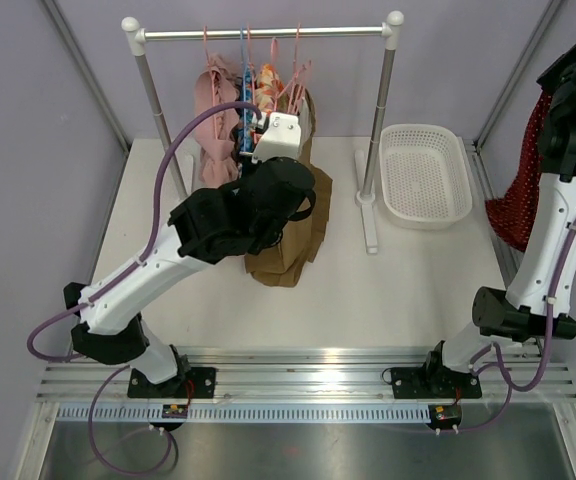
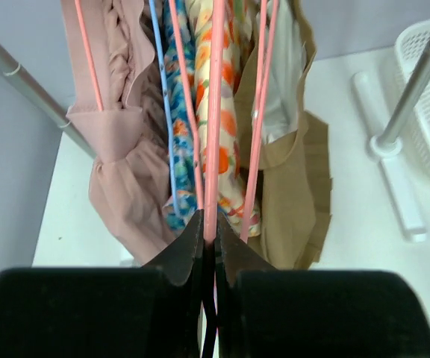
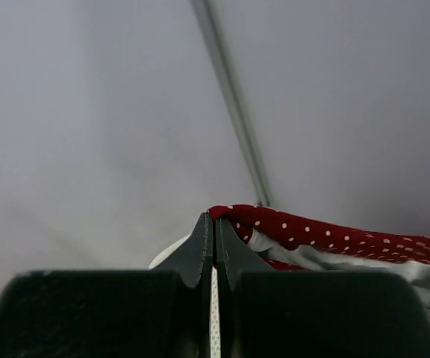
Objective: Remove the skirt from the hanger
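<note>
A red skirt with white dots (image 1: 518, 195) hangs in the air at the far right, held up by my right gripper (image 3: 214, 221). In the right wrist view the jaws are shut with the skirt's edge (image 3: 327, 230) pinched at their tips. My left gripper (image 2: 209, 225) is at the clothes rack and is shut on a pink hanger (image 2: 216, 112) among the hanging garments. In the top view the left gripper (image 1: 258, 125) reaches into the rack from the front. The right gripper's fingers are hidden in the top view.
The rack's rail (image 1: 268, 33) carries a pink garment (image 1: 213, 105), a floral garment (image 2: 219, 149) and a brown pleated skirt (image 1: 293, 235) on several hangers. A white basket (image 1: 425, 175) sits right of the rack's right post (image 1: 378, 110).
</note>
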### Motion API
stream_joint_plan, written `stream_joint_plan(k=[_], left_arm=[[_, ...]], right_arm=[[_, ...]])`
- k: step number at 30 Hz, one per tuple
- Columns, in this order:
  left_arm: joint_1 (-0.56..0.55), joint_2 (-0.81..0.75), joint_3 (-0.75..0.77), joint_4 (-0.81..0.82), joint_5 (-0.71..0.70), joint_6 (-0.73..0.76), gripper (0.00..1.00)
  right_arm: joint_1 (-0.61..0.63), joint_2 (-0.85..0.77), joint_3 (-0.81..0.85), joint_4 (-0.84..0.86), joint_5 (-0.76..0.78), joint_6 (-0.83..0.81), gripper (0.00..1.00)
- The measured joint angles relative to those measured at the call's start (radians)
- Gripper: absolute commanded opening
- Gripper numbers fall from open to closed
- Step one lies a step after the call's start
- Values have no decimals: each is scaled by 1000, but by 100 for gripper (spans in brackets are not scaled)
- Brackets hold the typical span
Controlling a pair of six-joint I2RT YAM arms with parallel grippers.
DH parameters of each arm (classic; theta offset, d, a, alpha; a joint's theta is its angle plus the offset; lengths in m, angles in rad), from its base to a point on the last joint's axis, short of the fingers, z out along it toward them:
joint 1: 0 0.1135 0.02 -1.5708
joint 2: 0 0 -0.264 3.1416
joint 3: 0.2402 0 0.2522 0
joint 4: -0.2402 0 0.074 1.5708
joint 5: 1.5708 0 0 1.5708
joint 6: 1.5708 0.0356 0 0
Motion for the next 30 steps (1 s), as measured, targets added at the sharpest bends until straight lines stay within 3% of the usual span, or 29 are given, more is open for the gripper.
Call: stream_joint_plan(k=[7, 12, 15, 20, 25, 26, 27, 28, 29, 30], left_arm=[[-38, 158, 295, 27, 34, 21, 0], [-51, 185, 322, 74, 99, 45, 0], [-50, 192, 322, 106, 114, 64, 0], [-29, 230, 322, 148, 148, 69, 0], [27, 270, 317, 167, 234, 57, 0], [42, 276, 315, 170, 249, 55, 0], [55, 282, 315, 175, 262, 53, 0], [71, 289, 315, 181, 274, 50, 0], [83, 296, 315, 188, 285, 48, 0], [96, 305, 316, 197, 295, 45, 0]], right_arm=[[-2, 134, 34, 5, -245, 34, 0], [-2, 194, 76, 39, -366, 75, 0], [-2, 183, 36, 145, -452, 128, 0], [0, 120, -177, 393, -574, 225, 0], [2, 88, -553, 601, -650, 286, 2], [3, 97, -628, 615, -663, 294, 17], [5, 116, -686, 617, -674, 305, 69], [7, 140, -724, 610, -682, 313, 87], [10, 171, -752, 588, -683, 312, 99], [15, 205, -767, 563, -683, 313, 99]])
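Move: The right hand holds the red skirt, its middle hanging roughly 20 cm below the fingers. The white basket lies about 13 cm ahead of that hand, 10 cm left and 45 cm down; the rack's right foot is level with the basket and 14 cm left of it. From the left hand, gripping the empty hanger, the rail's free right stretch is some 20 cm ahead, 10 cm right and 10 cm higher; the tan garment hangs about 15 cm ahead, 4 right, 15 lower. Forward and left at nearly level height, the right hand swings the skirt over the basket, turning about 35 degrees counter-clockwise, then drops fast some 25 cm with its fingertips tipping down and opens wide to let go. The left hand keeps the hanger pinched, rising a little as it goes about 10 cm right past the hung clothes, then easing forward 6 cm and back down, bringing the hook to the rail. ##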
